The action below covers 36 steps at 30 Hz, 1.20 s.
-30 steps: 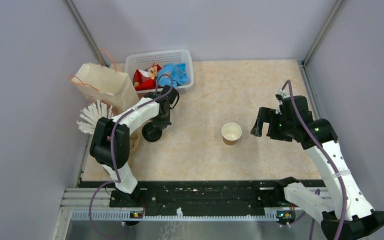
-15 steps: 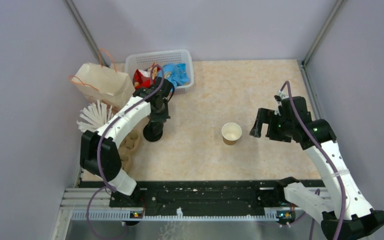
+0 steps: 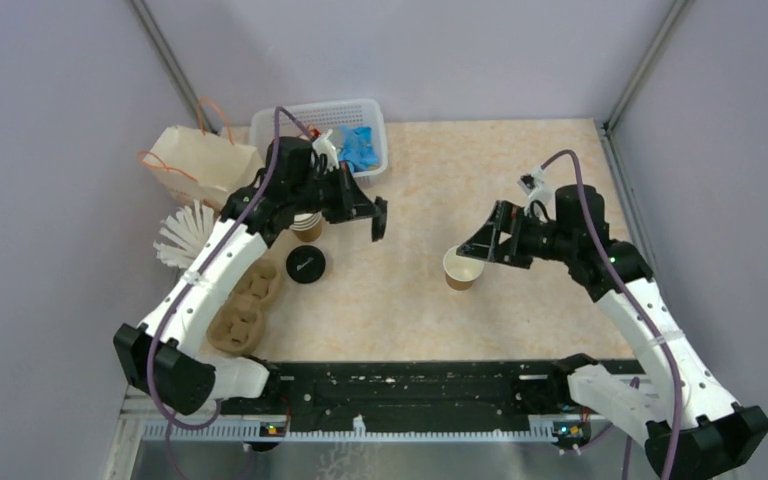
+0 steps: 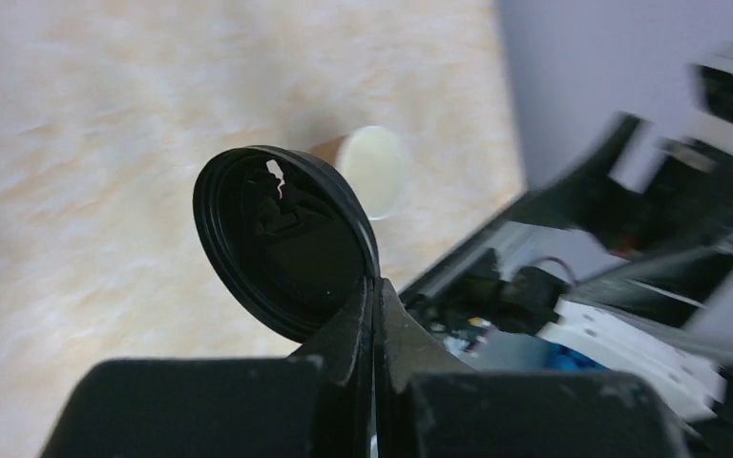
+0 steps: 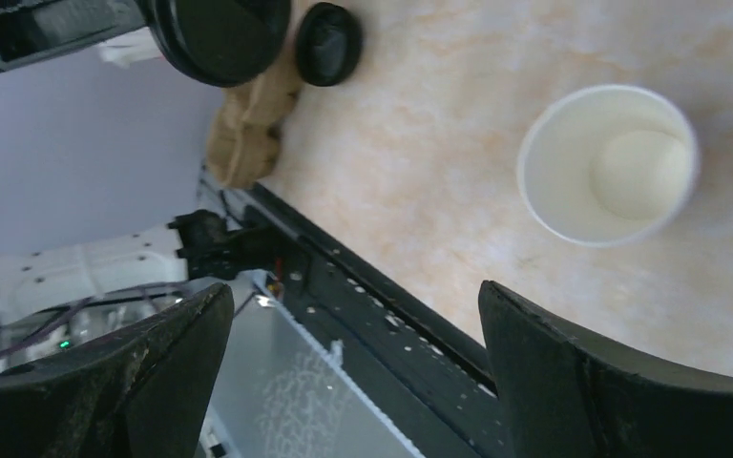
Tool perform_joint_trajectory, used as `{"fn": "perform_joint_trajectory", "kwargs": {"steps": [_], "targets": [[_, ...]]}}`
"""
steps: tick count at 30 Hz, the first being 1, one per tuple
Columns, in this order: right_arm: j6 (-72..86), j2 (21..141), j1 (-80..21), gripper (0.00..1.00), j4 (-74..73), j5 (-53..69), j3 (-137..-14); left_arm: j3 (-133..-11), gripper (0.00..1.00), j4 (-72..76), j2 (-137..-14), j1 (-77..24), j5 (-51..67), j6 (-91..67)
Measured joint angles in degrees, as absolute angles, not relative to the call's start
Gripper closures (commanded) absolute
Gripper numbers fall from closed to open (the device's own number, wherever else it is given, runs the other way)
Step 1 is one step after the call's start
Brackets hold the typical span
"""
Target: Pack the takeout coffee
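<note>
The takeout coffee, as a capped cup, is out of view. A lidless brown paper cup point(image 3: 463, 266) with a white inside point(image 5: 609, 162) stands at mid table. My left gripper point(image 3: 372, 213) hangs in the air left of the cup, shut on the rim of a black lid point(image 4: 286, 243). The cup point(image 4: 374, 170) shows beyond the lid in the left wrist view. My right gripper point(image 3: 482, 243) hovers just right of the cup, tilted toward it. Its jaws point(image 5: 353, 296) stand wide open and hold nothing.
A second black lid point(image 3: 305, 264) lies on the table by a brown cup carrier point(image 3: 245, 305). A stack of lidless cups point(image 3: 307, 226) stands behind it. A paper bag point(image 3: 205, 165), white sticks point(image 3: 185, 235) and a white basket point(image 3: 320, 112) of snacks fill the back left.
My left arm has lifted a black lid off the lid on the table and swung it right, toward the cup. My right gripper has moved left and tilted toward the cup, staying open.
</note>
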<state>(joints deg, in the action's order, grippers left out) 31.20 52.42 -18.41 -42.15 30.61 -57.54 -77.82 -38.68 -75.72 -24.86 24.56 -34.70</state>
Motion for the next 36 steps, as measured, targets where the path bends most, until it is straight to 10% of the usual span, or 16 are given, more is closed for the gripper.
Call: {"fn": "perform_joint_trajectory", "kwargs": {"steps": [13,18,25,36], "targets": [[52.4,59.8,-22.2,0.01,-5.7,39.8,-52.3,-73.5,0.98,-18.0,-74.2,-24.9,43.2,-47.7],[47.2,59.3,-21.8,0.01,-18.4,32.0,-54.0,-78.2,0.55,-29.2,-79.7,-26.1,37.4,-40.2],[39.4,52.3,-18.0,0.01,-34.6,22.3,-54.5,-74.8,0.2,-36.7,-84.6,-44.0,20.7,-29.4],[34.5,41.1,-17.4,0.01,-49.5,13.4,-56.1,-37.3,0.15,-6.9,-72.8,-61.3,5.5,-9.8]]}}
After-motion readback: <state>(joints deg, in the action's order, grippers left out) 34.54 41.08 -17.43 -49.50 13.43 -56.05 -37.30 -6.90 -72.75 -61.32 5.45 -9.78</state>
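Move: The left hand holds a lid by its rim. The cup it is meant for stands some 18 cm to the right and 3 cm nearer the base, about 20 cm below. On the table, the other lid lies about 17 cm left and 2 cm farther out, and the cup stack stands roughly 16 cm left and 10 cm out. From the open, empty right hand, the cup is about 3 cm ahead, 1 cm left and 18 cm below. The left hand lets go of the lid: still pinching, it first eases about 5 cm right and 6 up, rolling, then opens nearly wide and swings down and back, turning clockwise. The open right hand reaches left, up and slightly forward towards the held lid, then withdraws right and down, ending some 5 cm right of its start without holding anything. ##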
